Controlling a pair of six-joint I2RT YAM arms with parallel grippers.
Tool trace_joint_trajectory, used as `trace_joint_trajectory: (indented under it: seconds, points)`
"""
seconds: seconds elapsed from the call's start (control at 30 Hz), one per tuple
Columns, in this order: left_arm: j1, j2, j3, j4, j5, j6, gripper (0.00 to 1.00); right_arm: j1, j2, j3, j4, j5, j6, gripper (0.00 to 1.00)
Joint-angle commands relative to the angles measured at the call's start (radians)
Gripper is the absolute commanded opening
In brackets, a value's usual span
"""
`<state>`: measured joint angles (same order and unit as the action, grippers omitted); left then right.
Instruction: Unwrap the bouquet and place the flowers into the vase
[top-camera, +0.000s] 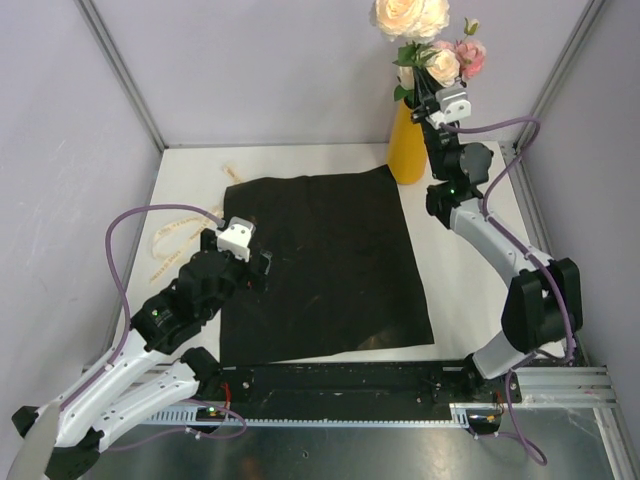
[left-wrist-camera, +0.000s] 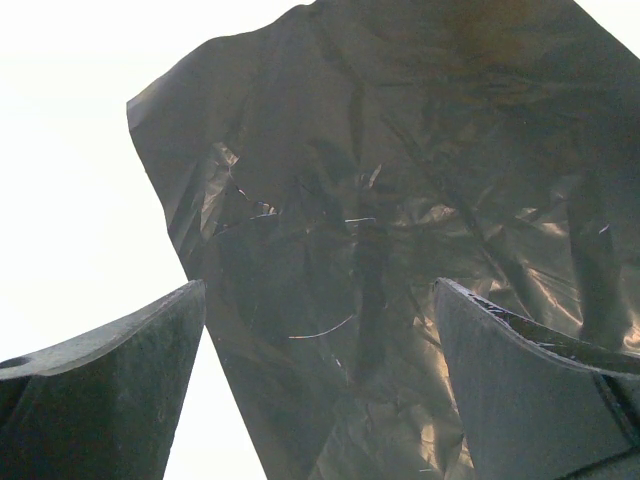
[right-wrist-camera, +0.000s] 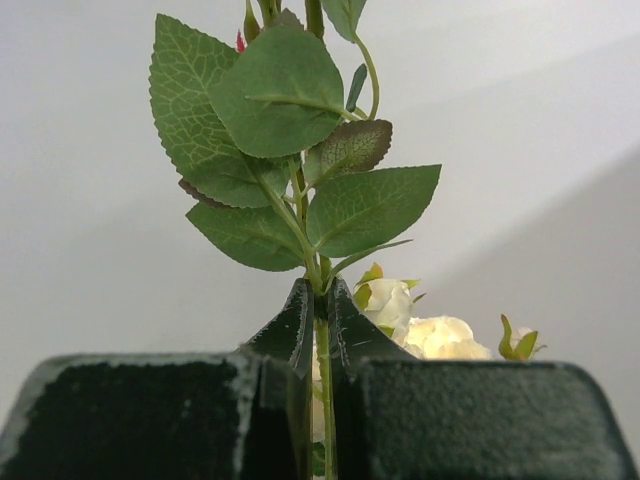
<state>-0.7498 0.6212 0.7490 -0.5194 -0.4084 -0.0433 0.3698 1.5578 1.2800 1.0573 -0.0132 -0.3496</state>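
Observation:
The flowers (top-camera: 425, 45), pink and cream roses with green leaves, stand up out of the mustard-yellow vase (top-camera: 407, 148) at the back right. My right gripper (top-camera: 428, 98) is shut on a thin green stem (right-wrist-camera: 323, 330) just above the vase mouth, leaves (right-wrist-camera: 262, 120) spreading above the fingers. The black wrapping sheet (top-camera: 320, 262) lies flat and unfolded on the table. My left gripper (top-camera: 252, 262) hovers open over the sheet's left edge, nothing between its fingers (left-wrist-camera: 120, 390). The sheet (left-wrist-camera: 400, 200) fills most of the left wrist view.
A cream ribbon (top-camera: 172, 240) lies loose on the white table left of the sheet. Metal frame posts and grey walls close in the sides and back. A black rail (top-camera: 340, 385) runs along the near edge.

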Motion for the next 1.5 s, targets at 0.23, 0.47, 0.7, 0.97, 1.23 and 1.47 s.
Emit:
trace_joint_trajectory:
  seconds: [0.23,0.47,0.7,0.97,1.23,1.47]
  points:
    - [0.001,0.006,-0.002,0.023,-0.020,0.020,1.00,0.019,0.156,0.219,0.021,-0.100,-0.097,0.00]
    - [0.001,0.014,-0.001,0.024,-0.023,0.022,1.00,0.021,0.185,0.271,-0.017,-0.113,-0.119,0.00]
    - [0.001,0.014,0.000,0.023,-0.023,0.024,1.00,0.017,0.192,0.280,-0.049,-0.111,-0.151,0.00]
    - [0.001,0.014,0.000,0.023,-0.024,0.023,1.00,-0.007,0.193,0.299,-0.110,-0.090,-0.140,0.00]
    - [0.001,0.014,0.001,0.022,-0.023,0.025,1.00,-0.045,0.208,0.278,-0.150,-0.033,-0.083,0.00]
    - [0.001,0.011,-0.001,0.023,-0.026,0.023,1.00,-0.070,0.253,0.250,-0.234,0.074,0.020,0.00]
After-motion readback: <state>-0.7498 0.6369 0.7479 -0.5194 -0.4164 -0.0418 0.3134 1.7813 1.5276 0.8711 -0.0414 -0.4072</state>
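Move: The right hand, already holding the last flower's stem, is above and short of the vase: the vase mouth lies about 21 cm ahead, 7 cm to the right and roughly 25 cm below. The vase blooms stand some 22 cm ahead, 13 cm right and 13 cm lower, and the black wrapper's middle is about 9 cm back, 17 cm left and 50 cm down. From the left hand the vase mouth is about 44 cm ahead, 37 cm right and 3 cm up. Still pinching the stem in its shut fingers, the right hand carries the flower high towards the vase: forward and left about 4 cm each, rolling some 10 degrees with its left side dropping. After nearly pausing, it goes on forward about 4 cm and back right as much, finally sinking some 3 cm and tipping slightly down. ##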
